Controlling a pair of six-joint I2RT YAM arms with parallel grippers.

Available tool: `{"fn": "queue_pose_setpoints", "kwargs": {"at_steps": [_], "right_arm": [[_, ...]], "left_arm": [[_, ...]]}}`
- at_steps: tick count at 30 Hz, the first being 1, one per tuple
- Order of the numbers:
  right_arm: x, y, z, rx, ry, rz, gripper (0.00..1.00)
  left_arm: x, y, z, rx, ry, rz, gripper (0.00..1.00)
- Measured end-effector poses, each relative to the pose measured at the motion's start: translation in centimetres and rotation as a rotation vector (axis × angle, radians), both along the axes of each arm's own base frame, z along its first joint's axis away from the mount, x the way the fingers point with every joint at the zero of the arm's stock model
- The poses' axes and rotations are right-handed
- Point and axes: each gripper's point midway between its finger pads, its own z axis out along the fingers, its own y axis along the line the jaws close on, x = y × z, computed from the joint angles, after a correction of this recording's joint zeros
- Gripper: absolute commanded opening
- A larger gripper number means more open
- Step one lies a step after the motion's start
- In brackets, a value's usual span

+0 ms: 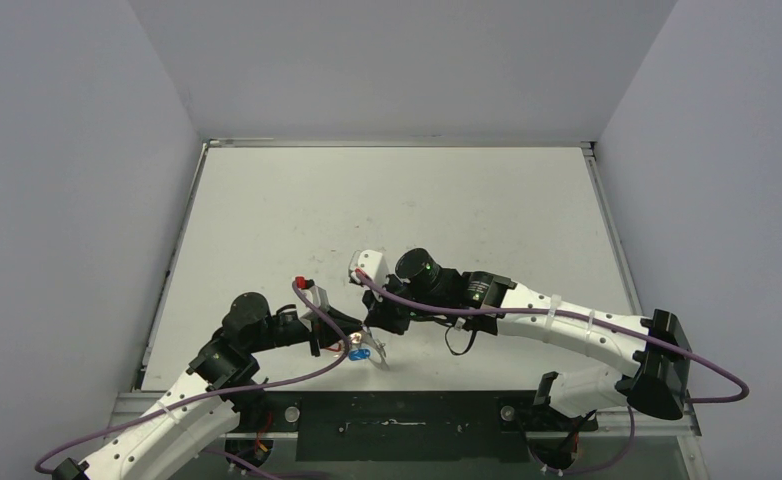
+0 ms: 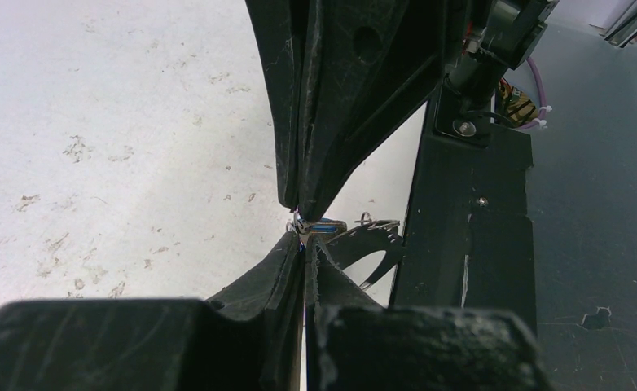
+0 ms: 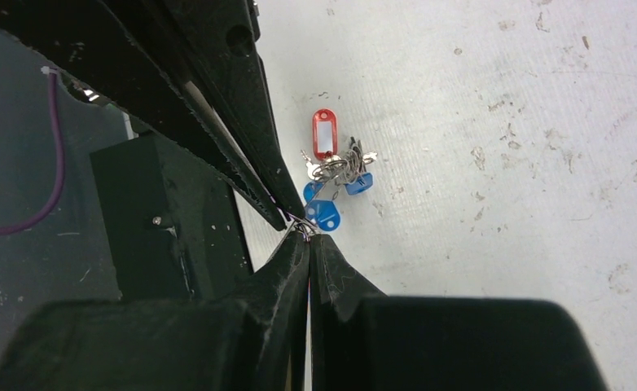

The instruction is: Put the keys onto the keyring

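Observation:
My left gripper [image 1: 350, 346] and right gripper [image 1: 372, 334] meet tip to tip well above the table, a little in from its near edge, both shut. In the right wrist view my right gripper [image 3: 307, 237] pinches a thin silvery wire of the keyring [image 3: 299, 226], and the left gripper [image 3: 287, 214] closes on the same wire from above. Just beyond the tips is the bunch of keys [image 3: 340, 169], with a red tag [image 3: 325, 134] and blue tags [image 3: 323, 214]. The left wrist view shows my left gripper [image 2: 303, 241] against the right gripper [image 2: 299, 213], with a blue tag [image 2: 325, 230] beside them. Most of the hoop is hidden.
The white table [image 1: 387, 200] is scuffed and walled by grey panels on three sides. A black strip [image 1: 397, 425] runs along the near edge; it also shows as a black rail [image 2: 462, 244] in the left wrist view. Purple cables trail from both arms.

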Motion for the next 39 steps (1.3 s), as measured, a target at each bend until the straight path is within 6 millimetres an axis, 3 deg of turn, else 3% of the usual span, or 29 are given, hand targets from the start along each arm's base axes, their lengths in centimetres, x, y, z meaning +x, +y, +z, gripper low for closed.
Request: {"fn": "queue_pose_setpoints", "kwargs": {"at_steps": [14,15,17,18,20,23,33,37,39], "right_arm": [[0.9,-0.4,-0.6,-0.032,-0.021,-0.045,0.03],[0.9,-0.4,-0.7,-0.033,-0.021,-0.045,0.16],[0.8,-0.5,-0.8,-0.037,-0.018,-0.049,0.54],[0.9,-0.6,-1.0,-0.04,-0.017,-0.057,0.65],[1.2,-0.7,-1.2,-0.045,-0.025,-0.073,0.76],[1.6,-1.0,-1.3,-0.034,-0.049,-0.095,0.84],[1.5,-2.8,1.9,0.11,-0.212,-0.068,0.83],[0.8,-3.4,1.0,0.135,-0.283,0.009,0.81],[0.5,-3.5,0.7,0.138,-0.304,0.044,0.75]], "left_arm": [[0.0,0.1,0.1,-0.004,-0.006,0.004,0.0],[0.0,0.1,0.1,-0.004,-0.006,0.005,0.0],[0.0,0.1,0.2,-0.005,-0.007,0.005,0.0],[0.0,0.1,0.2,-0.005,-0.007,0.003,0.0],[0.0,0.1,0.2,-0.007,-0.009,0.003,0.0],[-0.1,0.1,0.3,-0.009,-0.012,0.003,0.0],[-0.2,0.2,0.8,-0.022,-0.028,0.002,0.0],[-0.5,0.2,0.9,-0.027,-0.032,-0.01,0.0],[-0.7,0.2,1.0,-0.031,-0.036,-0.019,0.0]]}}
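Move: The right fingers are shut on a small split ring about 1 cm to their left, which the left fingers also pinch some 1 cm to their own right. From the right hand, the grey ring plate hangs about 3 cm back, level left-right and 6 cm below. The blue tags hang some 2 cm back, 3 cm left and 5 cm below; the red tag is about 2 cm back, 6 cm left and 6 cm below. The right fingers keep their pinch on the ring while the hand eases about 1 cm forward and slightly down, then open wide and let go. The right hand draws off some 3 cm to the right, first rising about 3 cm, then sinking and coming back a little, and rolls about 20 degrees, its forward side lifting. The left hand keeps the ring pinched and rises about 1 cm. ##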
